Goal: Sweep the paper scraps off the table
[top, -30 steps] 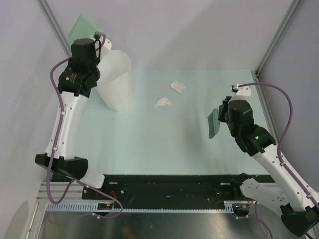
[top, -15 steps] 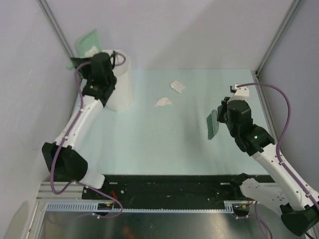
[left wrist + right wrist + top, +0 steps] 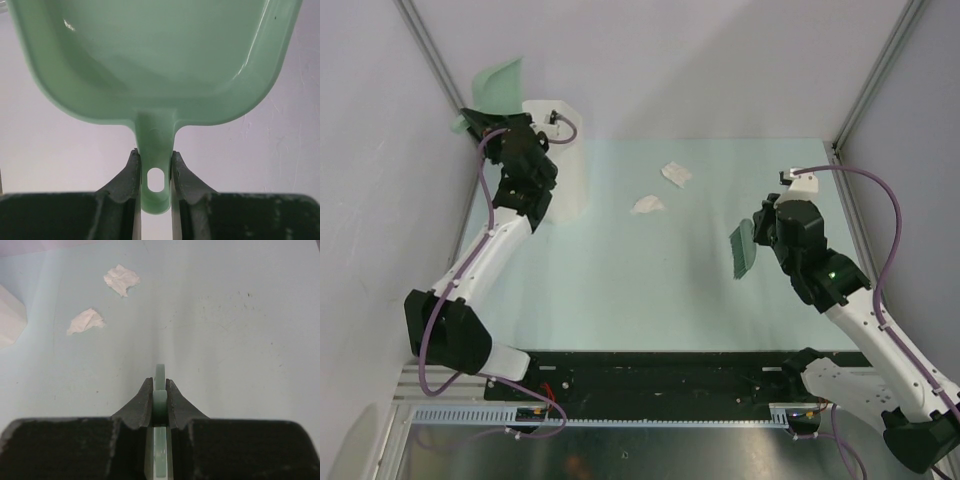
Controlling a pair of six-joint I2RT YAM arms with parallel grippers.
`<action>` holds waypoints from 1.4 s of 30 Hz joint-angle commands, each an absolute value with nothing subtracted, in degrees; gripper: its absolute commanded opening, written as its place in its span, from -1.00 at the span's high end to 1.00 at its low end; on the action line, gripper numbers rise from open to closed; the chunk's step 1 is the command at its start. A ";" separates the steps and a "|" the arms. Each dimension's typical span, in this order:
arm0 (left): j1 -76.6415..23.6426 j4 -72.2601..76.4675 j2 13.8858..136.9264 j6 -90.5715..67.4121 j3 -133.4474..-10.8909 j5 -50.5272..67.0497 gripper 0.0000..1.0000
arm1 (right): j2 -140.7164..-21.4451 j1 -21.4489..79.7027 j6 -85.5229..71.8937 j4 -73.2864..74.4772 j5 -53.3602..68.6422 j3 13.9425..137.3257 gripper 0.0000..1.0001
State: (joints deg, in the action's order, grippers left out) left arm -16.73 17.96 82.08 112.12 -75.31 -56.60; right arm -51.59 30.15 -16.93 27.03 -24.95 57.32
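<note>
Two crumpled white paper scraps lie on the mint-green table (image 3: 620, 290) at the back middle: one (image 3: 647, 205) and one farther back (image 3: 676, 174). Both show in the right wrist view, the nearer (image 3: 85, 321) and the farther (image 3: 121, 279). My left gripper (image 3: 488, 128) is shut on the handle of a green dustpan (image 3: 496, 88), held high and tipped over the tall white bin (image 3: 563, 160); the pan (image 3: 150, 60) looks empty in the left wrist view. My right gripper (image 3: 760, 235) is shut on a green brush (image 3: 744, 248), hovering above the table right of the scraps; the brush (image 3: 159, 385) is edge-on there.
Grey walls and metal frame rails edge the table at the back and sides. A black front rail (image 3: 660, 375) runs along the near edge. A corner of the white bin (image 3: 10, 315) shows in the right wrist view.
My left arm turned the dustpan in place over the bin, tilting it. My right gripper with the brush drifted slightly left.
</note>
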 commanded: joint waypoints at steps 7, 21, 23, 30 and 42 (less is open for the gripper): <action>-17.31 24.17 78.15 110.52 -76.64 -51.54 1.00 | -53.17 30.15 -16.26 21.63 -22.77 57.57 1.00; -18.11 -21.41 68.56 52.61 -90.17 -27.81 0.99 | -78.64 36.29 16.28 -29.23 -18.02 57.83 1.00; -18.11 -30.38 68.03 47.40 -91.49 -23.40 0.99 | -86.08 39.53 33.55 -38.90 -17.23 58.01 1.00; -14.51 -49.65 64.96 32.27 -89.13 -0.98 0.99 | -106.40 41.66 55.27 -44.74 -8.47 68.37 1.00; -8.79 -54.32 61.26 34.54 -72.25 0.09 1.00 | -114.35 41.39 65.29 -25.34 14.41 74.18 1.00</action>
State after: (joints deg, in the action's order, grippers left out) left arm -9.41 -53.30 62.96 35.33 -74.00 -1.39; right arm -113.97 40.62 58.76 -33.74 5.34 71.40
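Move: The nearer paper scrap is about 28 cm ahead and 25 cm to the left of my right hand, which holds the brush, and some 26 cm below it; the farther scrap lies 12 cm beyond that one and 8 cm to its right. From my left hand, holding the emptied dustpan high up, the nearer scrap is about 17 cm ahead, 33 cm right and 43 cm down. The bucket stands about 17 cm ahead and 8 cm right of this left hand, its middle 30 cm lower. I swing the brush left and forward towards the nearer scrap, some 30 cm across, dipping late by about 10 cm while my right wrist rolls and turns counter-clockwise so the brush points outwards. Meanwhile my left hand lifts the dustpan slightly, then brings it down nearly 20 cm, back and to the right, away from the bucket, rolling out of its tip by some 70 degrees. Both grips hold. ##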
